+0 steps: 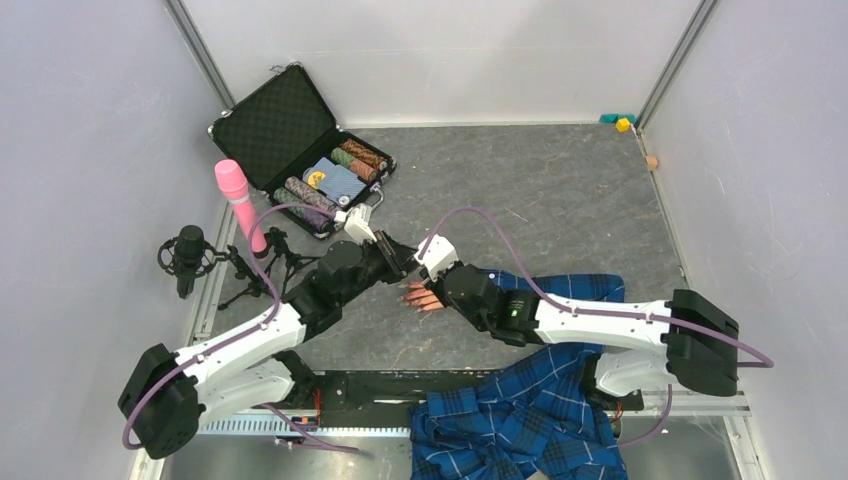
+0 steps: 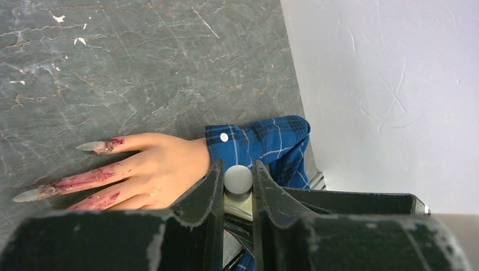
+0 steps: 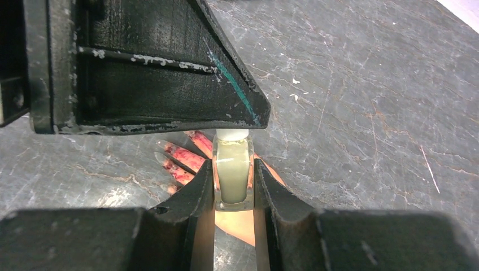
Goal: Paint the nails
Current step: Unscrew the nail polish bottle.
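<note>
The flesh-coloured mannequin hand (image 2: pixel 161 166) lies flat on the grey table, its blue plaid sleeve (image 2: pixel 265 141) behind it. Its nails (image 2: pixel 90 146) are long, pointed and pale, and red paint is smeared along the fingers (image 3: pixel 186 155). My right gripper (image 3: pixel 233 164) is shut on a small clear bottle (image 3: pixel 232 178) of pale liquid, held just above the hand. My left gripper (image 2: pixel 237 165) is shut on the bottle's white cap (image 2: pixel 238 179). In the top view both grippers, left (image 1: pixel 400 255) and right (image 1: pixel 432 258), meet tip to tip over the hand (image 1: pixel 422 297).
An open black case (image 1: pixel 290 140) with poker chips sits at the back left. A pink microphone (image 1: pixel 238 205) and a black microphone on a stand (image 1: pixel 188 255) stand at the left edge. Plaid cloth (image 1: pixel 520 420) is heaped at the front. Small blocks (image 1: pixel 622 122) lie in the far right corner.
</note>
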Available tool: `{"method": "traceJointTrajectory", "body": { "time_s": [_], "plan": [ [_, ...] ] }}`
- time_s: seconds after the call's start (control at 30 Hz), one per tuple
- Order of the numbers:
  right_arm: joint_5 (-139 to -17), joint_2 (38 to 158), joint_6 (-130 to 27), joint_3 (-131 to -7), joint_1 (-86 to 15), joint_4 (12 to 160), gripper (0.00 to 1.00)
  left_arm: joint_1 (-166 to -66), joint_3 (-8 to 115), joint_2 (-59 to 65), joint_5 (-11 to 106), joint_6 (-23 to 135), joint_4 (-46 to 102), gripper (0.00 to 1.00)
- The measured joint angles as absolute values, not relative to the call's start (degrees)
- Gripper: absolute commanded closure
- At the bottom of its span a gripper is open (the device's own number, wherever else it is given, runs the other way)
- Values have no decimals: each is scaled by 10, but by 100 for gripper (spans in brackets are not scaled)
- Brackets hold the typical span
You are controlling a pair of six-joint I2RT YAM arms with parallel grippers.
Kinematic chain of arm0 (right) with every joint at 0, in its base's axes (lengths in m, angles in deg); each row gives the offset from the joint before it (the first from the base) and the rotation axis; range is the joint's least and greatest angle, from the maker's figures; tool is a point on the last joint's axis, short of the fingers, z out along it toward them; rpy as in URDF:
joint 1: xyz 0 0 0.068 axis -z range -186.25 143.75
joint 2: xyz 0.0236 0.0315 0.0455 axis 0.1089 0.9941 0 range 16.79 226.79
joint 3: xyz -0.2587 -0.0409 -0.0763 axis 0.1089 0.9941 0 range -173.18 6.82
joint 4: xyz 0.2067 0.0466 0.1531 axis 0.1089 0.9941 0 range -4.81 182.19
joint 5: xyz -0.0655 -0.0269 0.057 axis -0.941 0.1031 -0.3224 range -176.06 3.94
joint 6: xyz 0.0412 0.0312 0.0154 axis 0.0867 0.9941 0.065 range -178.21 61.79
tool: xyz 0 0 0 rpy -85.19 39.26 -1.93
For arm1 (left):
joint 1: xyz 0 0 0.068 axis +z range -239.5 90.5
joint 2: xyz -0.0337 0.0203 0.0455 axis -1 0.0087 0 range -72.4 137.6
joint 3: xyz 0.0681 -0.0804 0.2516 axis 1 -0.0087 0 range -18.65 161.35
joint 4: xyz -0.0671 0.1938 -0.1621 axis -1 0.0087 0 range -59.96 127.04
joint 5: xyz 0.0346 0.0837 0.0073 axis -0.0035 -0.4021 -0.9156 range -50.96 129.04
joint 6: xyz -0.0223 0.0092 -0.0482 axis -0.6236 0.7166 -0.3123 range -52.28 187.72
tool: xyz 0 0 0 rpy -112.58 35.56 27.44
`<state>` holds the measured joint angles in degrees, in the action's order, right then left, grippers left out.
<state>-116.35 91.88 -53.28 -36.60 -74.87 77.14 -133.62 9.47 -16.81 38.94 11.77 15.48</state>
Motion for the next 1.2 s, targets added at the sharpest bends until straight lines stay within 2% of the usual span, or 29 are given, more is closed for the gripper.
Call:
{"method": "traceJointTrajectory", "body": {
  "time_s": [0.1,0.13,0.17,0.2,0.27,0.33,0.4,0.43,0.63,0.77,1.2],
  "plan": [
    [-1180,935,-535,-371,-753,771,100,-1335,94,-161,384,116,157,97],
    [-1183,939,-535,-371,-755,770,100,-1335,94,-160,382,116,159,92],
    [-1185,940,-534,-371,-756,770,100,-1335,94,-160,381,116,161,85],
    [-1185,942,-534,-371,-756,769,100,-1335,94,-160,380,116,162,73],
    [-1186,942,-534,-371,-756,767,100,-1335,94,-160,379,117,164,44],
    [-1196,941,-531,-371,-755,756,100,-1339,97,-167,391,125,176,20],
    [-1215,932,-531,-363,-750,743,100,-1346,103,-179,396,138,199,4],
    [-1223,924,-532,-357,-747,734,100,-1345,109,-188,395,144,216,1],
    [-1233,867,-532,-315,-738,703,100,-1352,148,-226,389,189,272,0],
    [-1181,831,-532,-296,-711,697,100,-1352,149,-252,381,215,282,0],
    [-735,748,-470,-246,-544,652,100,-1352,125,-285,495,276,204,1]
  ]
}}
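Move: My left fingers still pinch the white cap. The nail polish bottle's body, gripped by my right hand, lies about 2 cm ahead, 3 cm right and 2 cm below my left hand. From my right hand the cap is some 2 cm back, 3 cm left and 2 cm up. The rubber hand's palm lies roughly 2 cm ahead, 5 cm right and 13 cm below my left hand, with the shirt cuff about 9 cm right of the palm. After both hands sink about 1 cm together, I spread my left fingers wide to let go of the cap, then lift that hand about 6 cm and draw it back some 4 cm, tipping its fingertips up. My right hand keeps its grip on the bottle and carries it right and up, about 5 cm up in all, swinging counter-clockwise and rolling its left side up in the later part. ##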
